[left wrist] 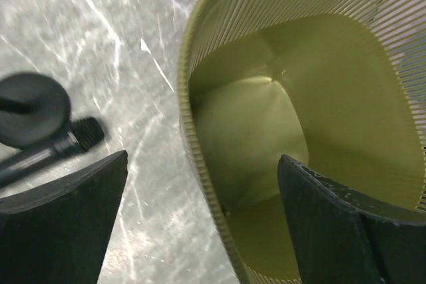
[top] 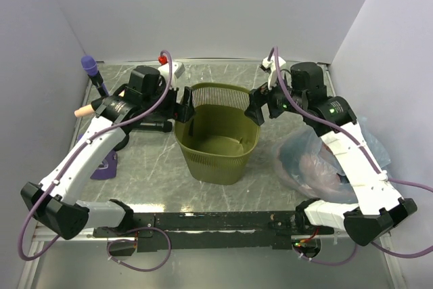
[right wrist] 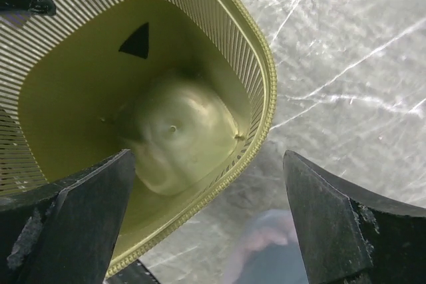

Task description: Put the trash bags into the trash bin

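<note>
The olive-green trash bin stands upright in the middle of the table, and its inside looks bare. My left gripper is open at the bin's left rim. In the left wrist view the rim runs between the jaws of that gripper, one finger inside the bin and the other outside. My right gripper is open at the right rim. In the right wrist view this gripper straddles the rim the same way. What looks like a trash bag lies under my right arm.
A clear bluish bag with pinkish contents lies under the right arm, also visible as the bag by the right jaws. A purple-headed stick sits at the back left. A black microphone lies left of the bin.
</note>
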You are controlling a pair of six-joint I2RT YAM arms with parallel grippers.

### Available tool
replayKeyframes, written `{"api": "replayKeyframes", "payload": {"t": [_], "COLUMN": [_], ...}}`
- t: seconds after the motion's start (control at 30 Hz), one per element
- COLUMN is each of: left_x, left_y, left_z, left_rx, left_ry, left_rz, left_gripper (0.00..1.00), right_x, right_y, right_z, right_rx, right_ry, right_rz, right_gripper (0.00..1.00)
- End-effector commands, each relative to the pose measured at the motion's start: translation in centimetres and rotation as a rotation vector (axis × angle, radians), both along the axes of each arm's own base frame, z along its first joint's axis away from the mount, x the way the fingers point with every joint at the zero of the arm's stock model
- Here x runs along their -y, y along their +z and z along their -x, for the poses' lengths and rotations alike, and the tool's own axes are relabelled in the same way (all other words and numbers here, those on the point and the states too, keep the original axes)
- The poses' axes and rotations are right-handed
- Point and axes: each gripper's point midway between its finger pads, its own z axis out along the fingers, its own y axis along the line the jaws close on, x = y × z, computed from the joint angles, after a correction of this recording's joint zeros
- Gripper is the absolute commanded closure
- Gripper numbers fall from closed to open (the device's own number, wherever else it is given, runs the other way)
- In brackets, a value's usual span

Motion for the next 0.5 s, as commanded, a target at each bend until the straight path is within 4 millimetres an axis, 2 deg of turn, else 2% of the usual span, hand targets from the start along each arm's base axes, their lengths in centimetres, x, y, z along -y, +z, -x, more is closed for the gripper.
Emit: {"api": "replayKeyframes", "payload": {"t": [0.0,0.13,0.27,0.4,0.47], "left_x": [0.7,2.2,3.3,3.9,4.1], "left_y": [0.1,0.3,-0.2,0.6,0.9], "left_z": [-0.1,0.2,0.5,0.2,0.1], "left_rx": [-0.058,-0.098,-0.131,-0.102,-0.091], "left_ry": [0.011,-0.064,-0.115,-0.161,-0.178], "left_rz": [0.087,0.158,0.195,0.211,0.217], "left_gripper": [0.05,0.12,0.22,0.27,0.34], "right_x": [-0.2,-0.9,-1.7,-2.6,-3.0], "right_y": [-1.3,-2.6,-3.0,-2.4,-2.2], "right_z": [0.5,0.7,0.2,-0.8,-1.2], "right_rx": [-0.09,-0.144,-0.188,-0.192,-0.195], "right_ry": [-0.056,-0.046,-0.052,-0.039,-0.031], "right_rz": [-0.052,-0.075,-0.105,-0.13,-0.144], "right_gripper": [0.02,0.03,0.11,0.2,0.28]}}
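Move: The trash bin's left rim runs just under the left hand, level with it and 1 cm to its right, some 4 cm below; the microphone lies about 11 cm left of that hand, 2 cm farther out, down on the table. The right rim is straight beneath the right hand, about 7 cm down, with the trash bag some 24 cm to that hand's right, 7 cm nearer the base and 24 cm lower. Both grippers settle astride the bin's opposite rims, one finger inside and one outside, and start closing without yet plainly pinching. The right hand sinks about 5 cm, easing slightly left while tilting further down by some 15 degrees. The left shifts nearly 3 cm right and about 1 cm down, tipping down and turning a little clockwise; both are still well open. ##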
